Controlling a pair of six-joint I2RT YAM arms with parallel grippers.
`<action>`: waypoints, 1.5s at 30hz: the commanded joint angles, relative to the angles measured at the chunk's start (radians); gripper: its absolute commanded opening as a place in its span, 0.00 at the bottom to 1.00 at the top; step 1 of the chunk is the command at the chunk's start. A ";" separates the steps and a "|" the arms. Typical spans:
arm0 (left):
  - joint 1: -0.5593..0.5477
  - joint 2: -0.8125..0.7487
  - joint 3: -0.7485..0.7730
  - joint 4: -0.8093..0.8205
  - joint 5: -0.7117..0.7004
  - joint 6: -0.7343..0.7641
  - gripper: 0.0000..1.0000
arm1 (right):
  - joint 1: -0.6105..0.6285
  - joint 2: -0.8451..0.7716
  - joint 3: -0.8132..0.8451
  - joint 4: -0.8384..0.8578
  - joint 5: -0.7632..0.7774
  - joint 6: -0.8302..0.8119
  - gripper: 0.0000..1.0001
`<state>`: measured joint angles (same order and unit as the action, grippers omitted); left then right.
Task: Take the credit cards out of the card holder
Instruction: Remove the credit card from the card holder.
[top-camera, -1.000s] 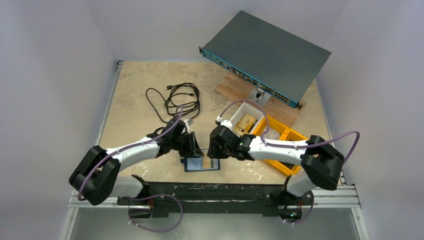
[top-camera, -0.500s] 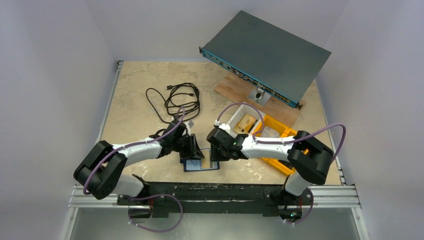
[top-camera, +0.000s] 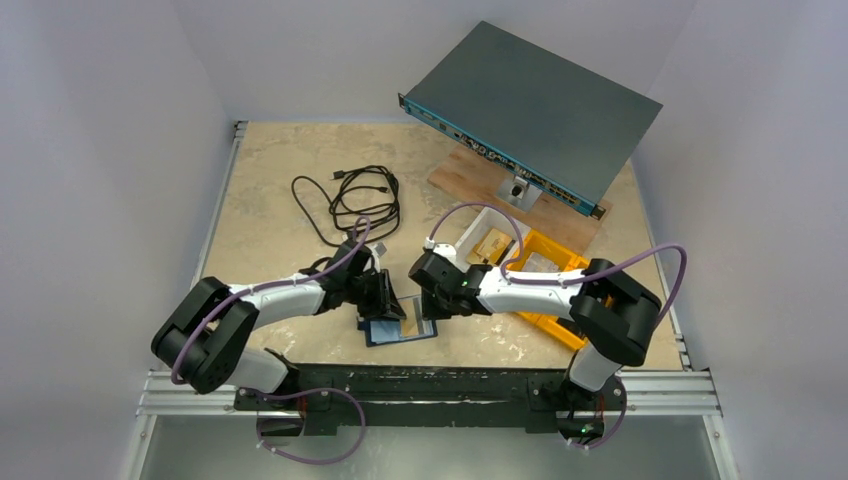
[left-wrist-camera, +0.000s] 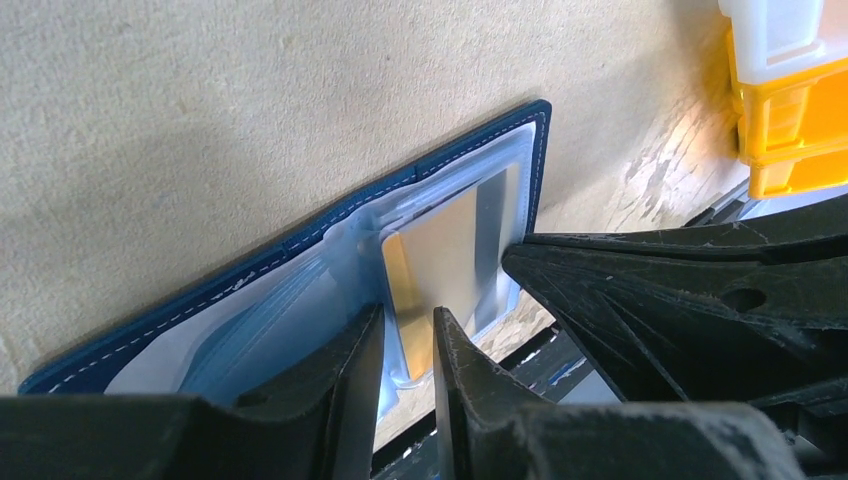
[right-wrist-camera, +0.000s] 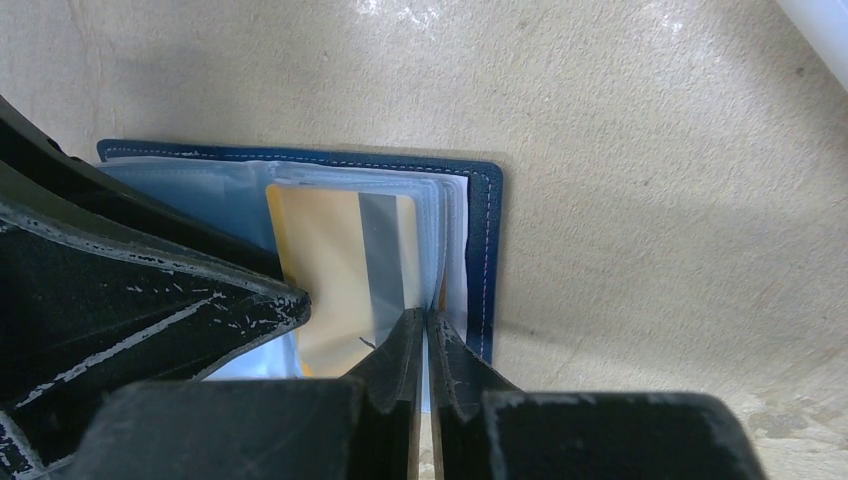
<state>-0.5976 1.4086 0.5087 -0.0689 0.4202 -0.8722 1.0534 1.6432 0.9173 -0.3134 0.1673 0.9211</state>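
Note:
The card holder (top-camera: 400, 330) lies open near the table's front edge, its navy cover (left-wrist-camera: 300, 240) down and its clear sleeves up. A yellow credit card with a grey stripe (right-wrist-camera: 320, 260) sits in the top sleeve (left-wrist-camera: 440, 250). My left gripper (top-camera: 387, 310) stands over the holder's left half. Its jaws (left-wrist-camera: 405, 315) are a narrow gap apart at the card's near corner. My right gripper (top-camera: 428, 312) is at the right half, its jaws (right-wrist-camera: 425, 318) shut on the thin edge of the sleeves beside the cover (right-wrist-camera: 485, 250).
Yellow bins (top-camera: 560, 270) and a white bin (top-camera: 490, 240) stand just behind the right arm. A coiled black cable (top-camera: 355, 200) lies behind the left arm. A grey rack unit (top-camera: 530, 105) rests on a wooden board (top-camera: 470, 170) at the back.
My right gripper has closed on the sleeve edge and turned slightly. The card holder has turned a little on the table. The left gripper has barely moved.

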 joint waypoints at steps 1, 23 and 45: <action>0.000 0.023 0.000 0.084 0.009 -0.005 0.23 | 0.003 0.040 0.023 -0.005 0.011 -0.024 0.00; 0.024 -0.041 -0.003 0.155 0.112 -0.060 0.17 | 0.003 0.054 0.044 -0.020 0.008 -0.040 0.00; 0.030 -0.046 0.004 0.077 0.064 0.007 0.00 | 0.003 0.041 0.022 -0.035 0.004 -0.030 0.00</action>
<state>-0.5632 1.4021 0.4805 -0.0116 0.4644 -0.8959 1.0527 1.6634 0.9482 -0.3450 0.1707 0.8810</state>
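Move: The credit card's middle is about 3 cm to the right of the left fingertips, level fore and aft and about 1 cm lower; its yellow edge lies beside them. The card holder's left half is about 4 cm to the left, and the cable coil some 19 cm ahead and 7 cm left. From the right hand, already shut on the sleeve's right edge, the card's middle is about 3 cm left, 1 cm ahead, about level. Left fingers edge up and forward under 1 cm, then close on the card's yellow edge; right keeps its pinch. ##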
